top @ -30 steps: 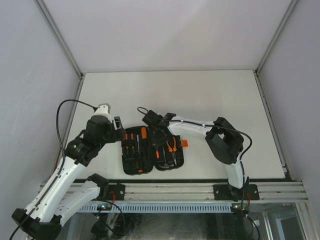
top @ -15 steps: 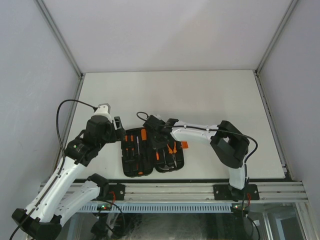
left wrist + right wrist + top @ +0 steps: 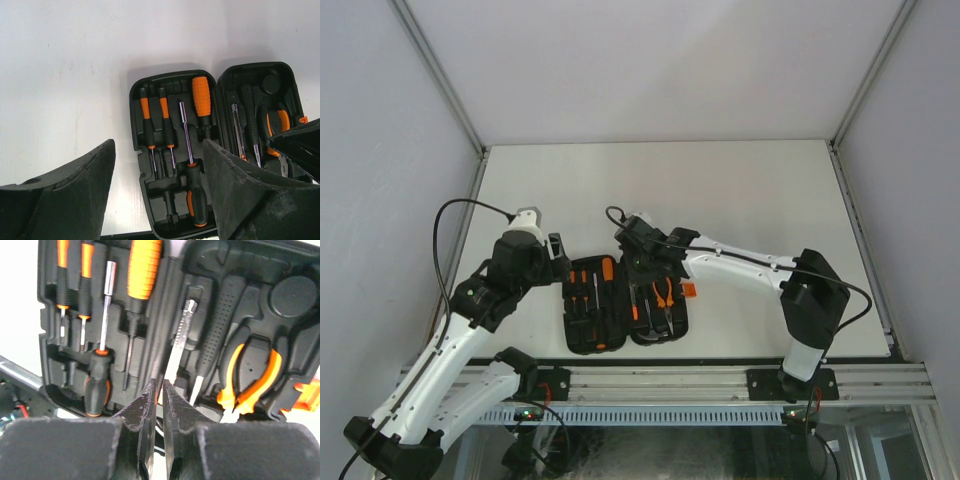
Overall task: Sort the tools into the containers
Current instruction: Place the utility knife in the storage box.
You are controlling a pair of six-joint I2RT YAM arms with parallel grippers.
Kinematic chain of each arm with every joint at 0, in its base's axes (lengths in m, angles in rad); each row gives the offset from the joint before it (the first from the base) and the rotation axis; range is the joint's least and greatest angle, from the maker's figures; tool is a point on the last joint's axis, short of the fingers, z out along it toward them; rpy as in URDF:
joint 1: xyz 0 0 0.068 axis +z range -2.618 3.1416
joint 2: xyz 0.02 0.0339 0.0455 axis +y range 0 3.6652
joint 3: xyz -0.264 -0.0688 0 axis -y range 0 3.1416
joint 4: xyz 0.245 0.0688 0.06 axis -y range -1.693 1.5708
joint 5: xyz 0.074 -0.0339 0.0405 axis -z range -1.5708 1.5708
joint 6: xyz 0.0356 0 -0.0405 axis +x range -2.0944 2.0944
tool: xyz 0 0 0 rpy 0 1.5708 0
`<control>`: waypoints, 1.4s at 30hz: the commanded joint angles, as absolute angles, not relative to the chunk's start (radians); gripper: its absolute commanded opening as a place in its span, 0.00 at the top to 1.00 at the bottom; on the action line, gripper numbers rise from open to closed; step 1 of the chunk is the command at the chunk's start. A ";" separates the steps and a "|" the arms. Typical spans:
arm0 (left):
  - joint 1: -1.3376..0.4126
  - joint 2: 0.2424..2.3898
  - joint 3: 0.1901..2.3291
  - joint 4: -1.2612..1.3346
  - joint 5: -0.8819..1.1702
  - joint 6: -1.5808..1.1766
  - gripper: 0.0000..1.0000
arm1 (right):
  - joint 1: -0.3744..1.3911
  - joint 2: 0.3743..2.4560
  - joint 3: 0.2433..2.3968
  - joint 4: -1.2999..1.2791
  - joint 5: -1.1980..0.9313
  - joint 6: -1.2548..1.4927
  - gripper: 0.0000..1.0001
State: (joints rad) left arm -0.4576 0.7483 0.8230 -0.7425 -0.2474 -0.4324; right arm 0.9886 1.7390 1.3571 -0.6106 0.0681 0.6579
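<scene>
The black tool case (image 3: 576, 338) lies open in two halves at the table's near edge. In the left wrist view its left half (image 3: 137, 150) holds two slim screwdrivers (image 3: 148, 127), an orange-handled driver (image 3: 201, 95) and a longer black-handled screwdriver (image 3: 196, 197). The right half holds orange-handled pliers (image 3: 250, 375), a black-handled tool (image 3: 217, 325) and a steel blade (image 3: 182, 327). The black-handled tool is the hammer. My left gripper (image 3: 157, 147) is open and empty, left of and above the case. My right gripper (image 3: 160, 386) hovers over the hinge line, jaws almost closed, nothing visibly between them.
An orange latch (image 3: 307, 395) sticks out of the case's right edge. The case sits close to the table's front edge and rail (image 3: 650, 380). White table (image 3: 720, 190) stretches behind it to the walls.
The right arm's elbow has swung out to the right and its gripper has risen above the case. The left arm and the tools have not moved.
</scene>
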 commanded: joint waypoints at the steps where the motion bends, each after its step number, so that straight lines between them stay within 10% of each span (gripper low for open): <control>1: -0.453 0.748 0.824 -0.709 -0.234 -0.412 0.26 | 0.983 1.764 1.376 -0.681 0.163 0.678 0.92; 42: -0.453 0.754 0.825 -0.707 -0.227 -0.408 0.25 | 0.976 1.953 1.406 -0.649 0.051 0.643 0.91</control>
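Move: Straight beneath the right hand, about 10 cm down and perhaps 1 cm to its right, the silver utility knife already lies lengthwise in its slot. Level with the knife, the black-handled file is some 3 cm to its right and the pliers about 7 cm to its right; the large orange screwdriver handle is 6 cm left of the knife and 6 cm farther out. From the left hand the knife lies about 15 cm to the right, 18 cm below. Sinking back over the case, the right hand drops nearly 6 cm towards the knife in its slot, swaying slightly right and partly back on the way, then eases and creeps lower, some 7.5 cm in all. The wrist tips the nearly shut fingers about 10 degrees steeper; the tips end close over the knife, with contact not visible. ##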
